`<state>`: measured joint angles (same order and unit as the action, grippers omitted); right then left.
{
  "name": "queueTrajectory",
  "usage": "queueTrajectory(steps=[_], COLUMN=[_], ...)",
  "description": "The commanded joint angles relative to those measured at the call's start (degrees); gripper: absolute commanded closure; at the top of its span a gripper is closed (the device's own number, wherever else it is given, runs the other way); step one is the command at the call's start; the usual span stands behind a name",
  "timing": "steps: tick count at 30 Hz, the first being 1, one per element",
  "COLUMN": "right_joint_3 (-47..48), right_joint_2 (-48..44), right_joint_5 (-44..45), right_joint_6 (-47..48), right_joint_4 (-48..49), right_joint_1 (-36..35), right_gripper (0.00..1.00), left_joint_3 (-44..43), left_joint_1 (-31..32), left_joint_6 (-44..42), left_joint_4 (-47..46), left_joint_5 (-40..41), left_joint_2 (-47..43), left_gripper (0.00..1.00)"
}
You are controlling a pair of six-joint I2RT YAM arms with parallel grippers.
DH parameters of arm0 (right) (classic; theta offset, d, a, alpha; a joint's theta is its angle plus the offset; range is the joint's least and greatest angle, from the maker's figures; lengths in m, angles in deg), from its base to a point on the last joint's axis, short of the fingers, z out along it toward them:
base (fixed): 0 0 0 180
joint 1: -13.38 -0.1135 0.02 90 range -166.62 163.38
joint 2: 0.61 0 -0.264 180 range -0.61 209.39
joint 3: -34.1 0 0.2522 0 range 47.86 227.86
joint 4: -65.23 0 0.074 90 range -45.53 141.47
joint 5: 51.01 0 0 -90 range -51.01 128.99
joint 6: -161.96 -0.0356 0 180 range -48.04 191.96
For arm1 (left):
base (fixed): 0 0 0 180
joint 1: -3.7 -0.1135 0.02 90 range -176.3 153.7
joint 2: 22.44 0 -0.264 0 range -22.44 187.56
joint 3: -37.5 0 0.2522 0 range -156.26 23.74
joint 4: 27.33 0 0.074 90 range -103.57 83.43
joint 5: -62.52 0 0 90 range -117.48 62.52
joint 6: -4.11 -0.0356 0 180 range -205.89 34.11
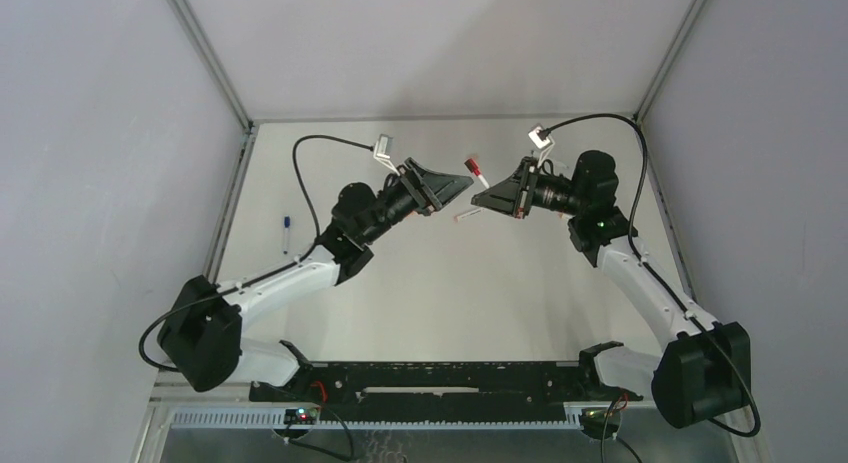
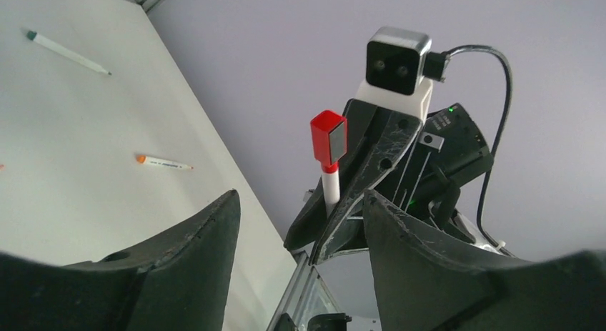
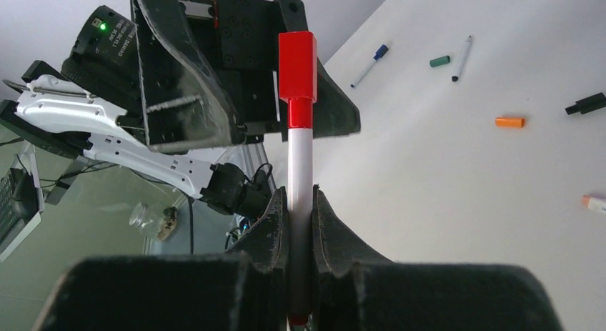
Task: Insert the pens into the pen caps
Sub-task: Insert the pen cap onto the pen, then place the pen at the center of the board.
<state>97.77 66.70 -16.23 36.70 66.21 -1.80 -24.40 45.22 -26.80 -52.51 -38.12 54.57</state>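
My right gripper is shut on a white-barrelled pen that lies roughly level, with a red pen cap on its end toward the back of the table. In the top view this red cap sits between the two grippers near the back of the table. My left gripper faces the capped pen from a short way off, its jaws open with nothing between them. The left gripper and the right gripper nearly meet tip to tip.
Loose on the white table lie a blue-capped pen, a green cap, a black-tipped pen, an orange cap, a black cap and a pinkish-ended pen. A green-ended pen and an orange-ended pen lie near the wall.
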Motion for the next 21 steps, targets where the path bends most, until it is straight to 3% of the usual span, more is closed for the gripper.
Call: queueTrajectory(steps=[1, 10, 17, 21], right_joint_3=[-0.08, -0.08, -0.08, -0.08], right_joint_2=[0.61, 0.98, 0.82, 0.81], right_joint_5=[1.74, 3.55, 3.8, 4.21], right_joint_6=[-0.48, 0.91, 0.03, 0.01], right_joint_4=[3.96, 4.55, 5.99, 5.68], right_joint_1=[-1.18, -1.82, -2.29, -2.64], right_gripper=[1.0, 1.0, 1.0, 1.0], left_joint_3=[-5.09, -7.53, -8.72, -8.5], left_joint_1=[1.27, 1.9, 1.99, 1.99], left_joint_6=[0.97, 1.0, 2.91, 3.78], left_joint_4=[-2.55, -3.14, -5.96, -7.47], left_joint_5=[0.55, -1.72, -3.47, -3.48], left_joint_2=[1.76, 4.2, 6.52, 6.99], left_gripper=[0.33, 0.42, 0.58, 0.74])
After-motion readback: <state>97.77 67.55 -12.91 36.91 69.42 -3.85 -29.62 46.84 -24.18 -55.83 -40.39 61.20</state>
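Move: The red cap on the pen held by the right hand is the left hand's goal: about 4 cm to its right, 3 cm ahead and 2 cm higher. On the table some 28 cm below, an orange-ended pen lies about 10 cm ahead and 5 cm right of the left hand, and an orange cap 10 cm ahead and 11 cm left of it. From the right hand, the red cap is about 5 cm ahead, 2 cm left and 4 cm up. The left hand reaches about 3 cm to the right towards the held pen, wrist almost steady, while its wide-parted fingers draw in to roughly half their gap, one on each side of the white barrel just under the red cap; whether they touch can't be seen. The right hand keeps its grip on the barrel with the cap tilted forward and up, and eases about 1 cm left to meet the left fingers. ##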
